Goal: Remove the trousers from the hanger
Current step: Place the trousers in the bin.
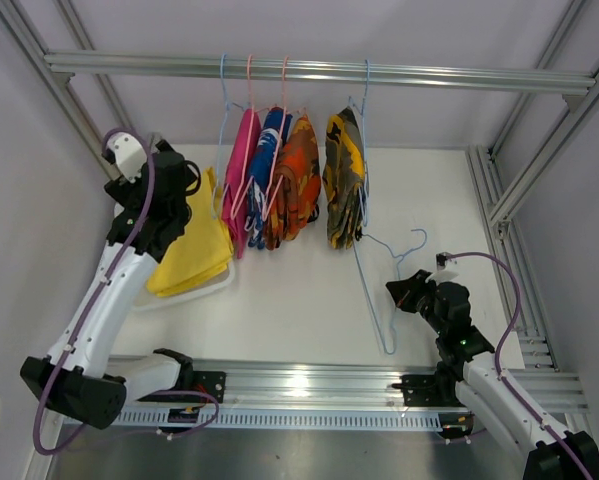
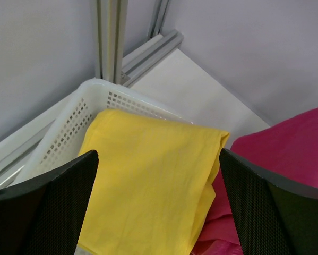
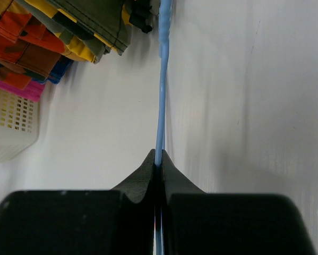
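Observation:
Plain yellow trousers lie in a white basket at the left. My left gripper hovers open just above them. In the left wrist view the yellow cloth fills the gap of the left gripper, untouched. Pink, blue-and-white, orange camouflage and yellow-and-dark camouflage trousers hang on hangers from the rail. My right gripper is shut on the wire of a bare blue hanger low over the table. The right wrist view shows the right gripper pinching that hanger.
Aluminium frame posts stand at the back left corner and along the right side. The basket sits against the left wall. Pink cloth hangs close to the right of the left gripper. The hanging trousers' hems end just above the table.

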### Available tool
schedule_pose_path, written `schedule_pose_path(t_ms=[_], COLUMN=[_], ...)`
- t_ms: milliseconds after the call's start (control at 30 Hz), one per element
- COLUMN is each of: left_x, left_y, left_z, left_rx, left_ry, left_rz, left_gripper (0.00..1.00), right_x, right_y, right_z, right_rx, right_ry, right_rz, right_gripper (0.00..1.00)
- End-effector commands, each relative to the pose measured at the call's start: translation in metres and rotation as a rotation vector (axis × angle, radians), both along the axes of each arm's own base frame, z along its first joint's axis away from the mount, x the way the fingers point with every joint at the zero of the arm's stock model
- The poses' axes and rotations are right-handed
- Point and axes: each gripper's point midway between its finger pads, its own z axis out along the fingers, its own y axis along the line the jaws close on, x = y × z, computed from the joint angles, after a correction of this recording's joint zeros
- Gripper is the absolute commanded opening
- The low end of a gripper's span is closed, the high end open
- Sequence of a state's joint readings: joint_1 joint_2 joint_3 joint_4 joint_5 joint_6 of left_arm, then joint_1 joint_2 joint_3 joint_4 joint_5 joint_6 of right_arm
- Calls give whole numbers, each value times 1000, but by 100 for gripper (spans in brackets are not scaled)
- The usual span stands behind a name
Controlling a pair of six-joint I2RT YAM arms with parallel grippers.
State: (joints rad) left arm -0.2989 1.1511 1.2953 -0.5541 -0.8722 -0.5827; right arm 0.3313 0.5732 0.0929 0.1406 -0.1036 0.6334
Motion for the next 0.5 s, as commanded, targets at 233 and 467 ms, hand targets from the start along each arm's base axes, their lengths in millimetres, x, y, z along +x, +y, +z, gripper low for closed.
schedule_pose_path(t_ms=[233, 467], left_x=[23, 15], left_y=[-23, -31], left_z=[-129, -229], left_rx=[-212, -334], left_ry=[199, 379], left_rz=[52, 147], left_gripper=[99, 100], right_x=[5, 5], right_y=[3, 3], right_z=[15, 15], right_rx=[4, 5], right_ry=[-63, -65], right_rz=[16, 19], right_gripper=[0, 0])
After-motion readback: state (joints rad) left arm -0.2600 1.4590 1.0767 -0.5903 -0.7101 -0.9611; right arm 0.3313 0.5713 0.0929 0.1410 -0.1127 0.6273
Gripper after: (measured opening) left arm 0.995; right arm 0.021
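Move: The yellow trousers already lie in the white bin, their middle about 6 cm ahead of the open left gripper, nearly in line sideways and some 27 cm below. The bin's middle is about 6 cm ahead, 4 cm left and equally low; the hanging pink trousers are roughly 8 cm ahead, 16 cm right and 4 cm below. From the right hand, the yellow trousers lie about 45 cm left, 16 cm ahead and slightly lower. Bring the open left gripper quickly down about 20 cm towards the yellow trousers in the bin, easing only a couple of centimetres forward and to the right, while tipping the fingers some 20 degrees further down. Stop close over the cloth with the fingers still wide open. Keep the right gripper still, shut on the blue hanger. ##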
